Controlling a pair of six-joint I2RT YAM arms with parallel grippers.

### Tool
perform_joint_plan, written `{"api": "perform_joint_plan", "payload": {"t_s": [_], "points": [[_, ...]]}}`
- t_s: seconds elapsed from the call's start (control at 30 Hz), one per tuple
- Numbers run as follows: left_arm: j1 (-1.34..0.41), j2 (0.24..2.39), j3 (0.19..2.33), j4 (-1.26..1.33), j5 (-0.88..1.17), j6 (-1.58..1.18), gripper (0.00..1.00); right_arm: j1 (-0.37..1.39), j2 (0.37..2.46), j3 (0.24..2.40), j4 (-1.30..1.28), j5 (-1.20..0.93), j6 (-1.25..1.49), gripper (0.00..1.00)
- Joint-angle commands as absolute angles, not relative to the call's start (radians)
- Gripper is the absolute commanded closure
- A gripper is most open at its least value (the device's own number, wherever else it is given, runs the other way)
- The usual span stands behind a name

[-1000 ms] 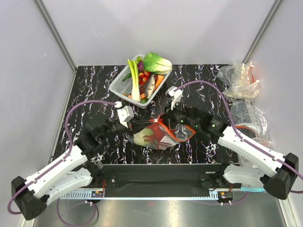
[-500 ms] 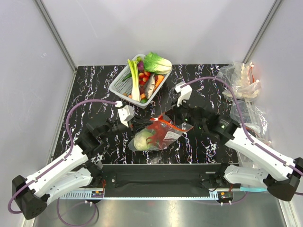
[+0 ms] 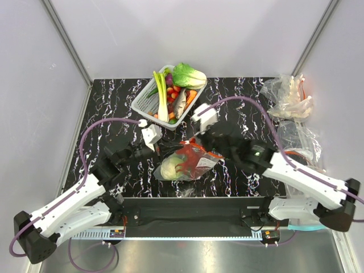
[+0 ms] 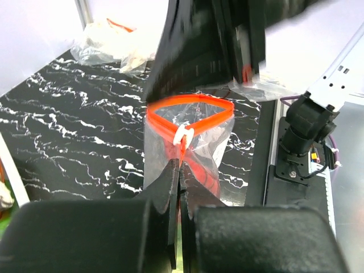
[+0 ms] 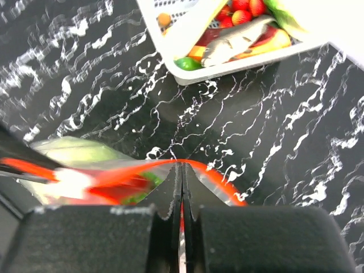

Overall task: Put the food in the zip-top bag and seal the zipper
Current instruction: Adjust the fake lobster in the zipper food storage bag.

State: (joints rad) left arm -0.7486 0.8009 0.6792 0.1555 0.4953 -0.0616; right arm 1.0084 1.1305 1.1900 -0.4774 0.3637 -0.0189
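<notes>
The zip-top bag (image 3: 200, 165) lies at the table's middle front, with the pale green cabbage (image 3: 170, 169) and the red lobster (image 3: 188, 160) inside it. Its red-orange zipper (image 4: 190, 112) stands apart as an open loop, a white slider (image 4: 183, 135) on the near end. My left gripper (image 4: 181, 166) is shut on the bag's mouth edge just below that slider. My right gripper (image 5: 182, 166) is shut on the zipper strip (image 5: 219, 177) at the far side of the loop. In the top view, the left gripper (image 3: 161, 152) and the right gripper (image 3: 200, 143) sit close together over the bag.
A white basket (image 3: 149, 103) of toy foods stands behind the bag, with a leek (image 3: 162, 94) and bok choy (image 3: 189, 75) in it. Crumpled clear plastic (image 3: 287, 96) is heaped at the back right, more plastic (image 3: 298, 136) below it. Frame posts and walls close in the table.
My right gripper has moved slightly right and back, away from the left gripper, and the bag's right end has bunched in. The left arm has stayed put.
</notes>
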Motion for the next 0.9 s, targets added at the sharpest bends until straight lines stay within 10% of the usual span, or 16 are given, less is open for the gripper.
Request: {"api": "perform_joint_plan", "payload": {"t_s": [0.0, 0.57, 0.87], "points": [[-0.749, 0.807, 0.755, 0.203, 0.449, -0.09, 1.0, 1.115, 1.215, 1.259, -0.423, 0.547, -0.144, 1.0], [-0.749, 0.836, 0.726, 0.236, 0.402, -0.137, 1.0, 1.287, 1.169, 1.172, -0.301, 0.608, -0.146, 0.96], [-0.749, 0.818, 0.727, 0.229, 0.416, -0.077, 1.0, 1.108, 1.069, 1.359, -0.701, 0.023, -0.277, 0.65]]}}
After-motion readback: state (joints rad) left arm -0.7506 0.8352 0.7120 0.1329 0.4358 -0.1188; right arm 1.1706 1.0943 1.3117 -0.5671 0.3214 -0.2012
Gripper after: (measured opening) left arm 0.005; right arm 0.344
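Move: The fake lobster lies inside the bag about 8 cm back, 3 cm left and 9 cm below the right hand, with the cabbage roughly 12 cm back, 10 cm left and 11 cm below that hand. The bag mouth is some 4 cm back, 3 cm right and 4 cm below it; the basket 16 cm ahead, 11 cm left, on the table. From the left hand, the lobster is about 6 cm back, 2 cm right and 9 cm below. The right hand, its fingers still shut, swings quickly about 4 cm left and dips at the bag mouth beside the left grip, then pauses. It then rises some 7 cm while drawing back towards its base, opens its fingers about a third and turns counter-clockwise, while the left hand keeps its pinch on the zipper end. ##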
